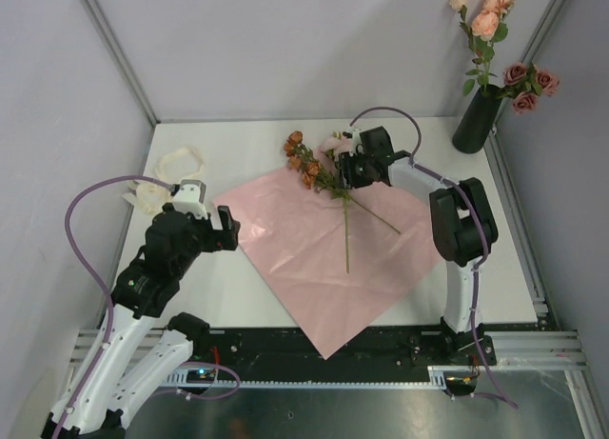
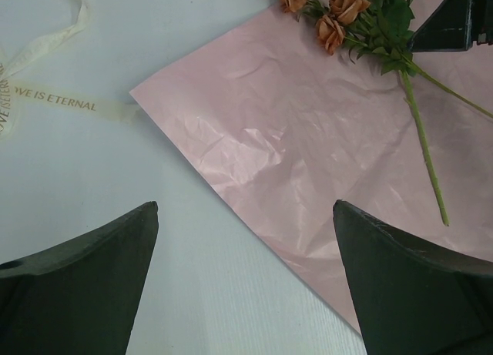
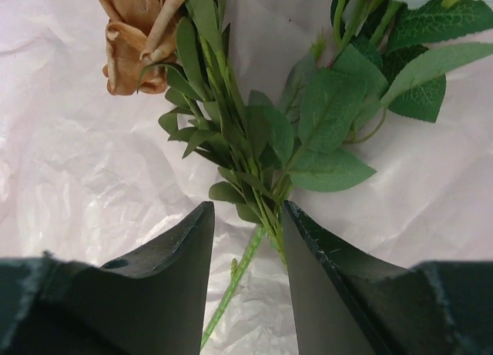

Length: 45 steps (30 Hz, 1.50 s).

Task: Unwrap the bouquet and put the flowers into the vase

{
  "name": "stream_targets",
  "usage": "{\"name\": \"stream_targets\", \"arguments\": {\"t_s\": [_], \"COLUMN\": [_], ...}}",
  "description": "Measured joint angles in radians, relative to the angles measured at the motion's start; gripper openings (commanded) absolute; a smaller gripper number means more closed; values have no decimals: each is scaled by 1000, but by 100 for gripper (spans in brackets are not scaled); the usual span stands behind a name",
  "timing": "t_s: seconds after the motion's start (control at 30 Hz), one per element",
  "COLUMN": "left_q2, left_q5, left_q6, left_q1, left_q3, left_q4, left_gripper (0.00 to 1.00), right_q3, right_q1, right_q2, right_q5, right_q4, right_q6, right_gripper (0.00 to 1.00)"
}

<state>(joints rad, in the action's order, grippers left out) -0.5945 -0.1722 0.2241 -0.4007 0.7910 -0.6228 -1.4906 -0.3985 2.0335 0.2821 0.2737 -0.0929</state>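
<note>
The bouquet lies undone: its pink paper sheet (image 1: 324, 249) is spread flat on the table. On the sheet rest leafy flowers (image 1: 309, 168) with rust and pale blooms, their stems (image 1: 346, 229) pointing toward me. My right gripper (image 1: 354, 172) is lowered over them. In the right wrist view the gripper (image 3: 248, 209) stands partly open, with green stems (image 3: 246, 255) between its fingers, just below the leaves (image 3: 323, 116). The black vase (image 1: 477, 120) stands at the back right and holds pink and peach flowers (image 1: 490, 25). My left gripper (image 2: 245, 216) hangs wide open and empty over the sheet's left edge.
A cream ribbon (image 1: 181, 163) printed with words lies on the white table at the back left. Grey walls close in the left, back and right sides. The vase sits close to the right wall's rail.
</note>
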Motion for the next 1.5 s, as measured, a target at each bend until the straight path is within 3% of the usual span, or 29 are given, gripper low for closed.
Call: {"name": "stream_targets", "arguments": {"t_s": [0.73,0.83,0.97,1.07,1.5], "left_q2": [-3,-3,-8,-11,-13], "left_q5": [0,0,0,0,0], "left_q6": [0,0,0,0,0], "left_q1": [0,0,0,0,0], "left_q3": [0,0,0,0,-6], "left_q4": [0,0,0,0,4], "left_gripper": [100,100,100,100,100], "right_q3": [-109,-114,-120,-120,-21], "right_q1": [-22,-29,-34,-37,-37], "right_q2": [123,131,134,134,-70], "right_q5": [-5,-6,-14,-19,-2], "right_q4": [36,47,49,47,-21], "right_q6": [22,27,39,42,11], "right_gripper": [39,33,12,2,0]}}
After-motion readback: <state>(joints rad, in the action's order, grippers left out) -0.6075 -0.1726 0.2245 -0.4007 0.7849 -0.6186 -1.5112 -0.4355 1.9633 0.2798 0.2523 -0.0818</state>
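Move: The leafy stem of the orange rose lies between and just below the right hand's open fingers, about 1 cm ahead, 2 cm left and 3 cm down. From that hand, the orange rose heads are roughly 7 cm ahead and 10 cm left, the pale flowers about 8 cm ahead and 2 cm left. From the left hand, the leafy stem is some 21 cm ahead, 26 cm right and 19 cm below. The right hand, fingers half open, sinks about 3 cm while easing some 2 cm to its left and slightly forward, settling around the leafy stem close to where the two stems cross on the pink paper. There the fingers close and pinch the orange rose's stem, seemingly together with the pale flowers' stem, and the hand then lifts at a quickening pace about 7 cm nearly straight up off the paper, keeping its grip and raising its fingertips only a little. ##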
